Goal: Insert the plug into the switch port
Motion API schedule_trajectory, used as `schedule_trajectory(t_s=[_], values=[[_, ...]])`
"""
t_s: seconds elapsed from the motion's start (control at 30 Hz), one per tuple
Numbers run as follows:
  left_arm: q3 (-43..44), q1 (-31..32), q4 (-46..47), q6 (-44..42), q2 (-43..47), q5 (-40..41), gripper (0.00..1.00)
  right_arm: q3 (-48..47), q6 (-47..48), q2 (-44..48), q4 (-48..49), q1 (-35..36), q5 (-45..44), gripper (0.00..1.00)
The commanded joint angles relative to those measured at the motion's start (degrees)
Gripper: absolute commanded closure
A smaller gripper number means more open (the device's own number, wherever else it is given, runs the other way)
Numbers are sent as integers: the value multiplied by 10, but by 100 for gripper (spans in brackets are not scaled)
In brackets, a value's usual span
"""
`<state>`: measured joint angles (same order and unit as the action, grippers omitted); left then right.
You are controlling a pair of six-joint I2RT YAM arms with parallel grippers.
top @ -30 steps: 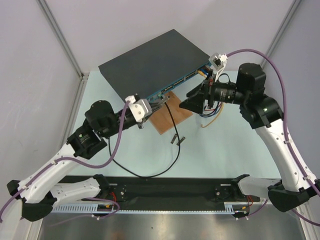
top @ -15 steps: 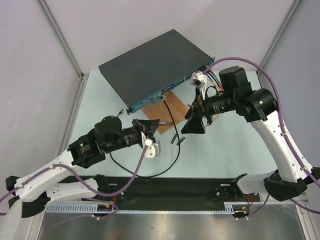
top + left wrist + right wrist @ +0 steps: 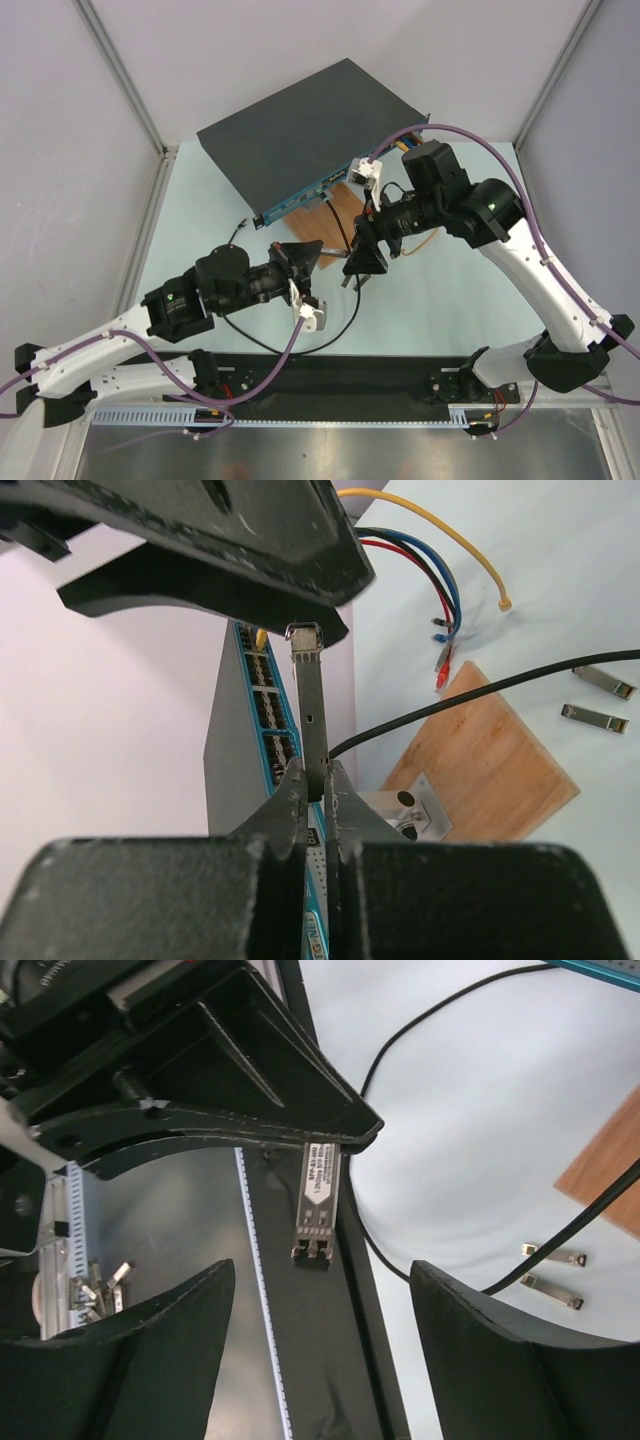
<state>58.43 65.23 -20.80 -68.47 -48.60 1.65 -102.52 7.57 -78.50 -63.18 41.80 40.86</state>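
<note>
The plug [image 3: 310, 705], a slim metal module, sticks out from between the fingers of my left gripper [image 3: 318, 785], which is shut on its rear end. In the right wrist view the plug [image 3: 318, 1198] points at me, its free end level with the tips of my right gripper [image 3: 322, 1272], whose jaws stand wide on either side without touching it. From above, the left gripper [image 3: 308, 254] and right gripper [image 3: 360, 258] face each other in front of the switch [image 3: 300, 130], a flat black box with a teal port face [image 3: 262, 695].
A brown wooden board [image 3: 345, 205] with a small metal bracket [image 3: 410, 810] lies before the switch. Two loose modules [image 3: 552, 1275] rest on the table by a black cable [image 3: 345, 235]. Coloured wires [image 3: 440, 590] trail from the switch's right end.
My left arm has drawn back from the switch toward the near edge with the plug. The right arm has swung left and down to meet it, its jaws narrowing slightly.
</note>
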Motion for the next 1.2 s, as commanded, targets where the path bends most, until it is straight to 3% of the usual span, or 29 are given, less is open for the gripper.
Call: schedule_trajectory(t_s=[0.0,0.47,0.57,0.63,0.7,0.77,0.8,0.9,0.93,1.17], values=[[-2,8,27,-20,5,6,100,-18,-5,-5,22,12,-39,26],[-11,9,22,-26,6,0,100,-41,-5,-29,20,27,-57,53],[-12,9,22,-25,7,-1,100,-37,2,-28,16,34,-62,68],[-14,10,23,-24,7,-1,100,-33,4,-26,14,37,-65,94],[-18,10,29,-21,9,5,100,-30,2,-24,17,38,-67,100],[-24,9,57,-10,12,23,75,-28,2,-20,20,38,-68,100],[-29,9,65,9,12,32,49,-26,2,-17,23,38,-78,100],[-17,4,74,73,15,50,34,-8,0,4,42,29,-106,100],[-10,-4,70,94,17,47,24,4,-4,11,52,10,-108,100],[113,-113,1,442,29,-97,16,119,-34,99,212,-80,-149,100]])
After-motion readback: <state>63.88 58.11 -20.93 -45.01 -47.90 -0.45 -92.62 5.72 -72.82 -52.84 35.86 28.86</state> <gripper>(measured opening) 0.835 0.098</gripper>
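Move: The left gripper holds the plug by one end, its middle about 2 cm to the right of the left hand point and 1 cm forward. From the open right gripper the plug lies some 3 cm left, level in reach and 1 cm below. The switch port with the black cable is roughly 24 cm ahead of the right hand, 4 cm left and 22 cm lower; the loose modules lie about 9 cm ahead, 3 cm right, far below on the table. Hold the plug nearly still in the left gripper while easing the right one a centimetre or two left and slightly forward, and pinch the plug's free end. Then open the left fingers wide and back them off up and left, about 4 cm, rolling the wrist. Carry the plug with the right gripper about 5 cm forward and 4 cm right, turning it some 15 degrees clockwise. ##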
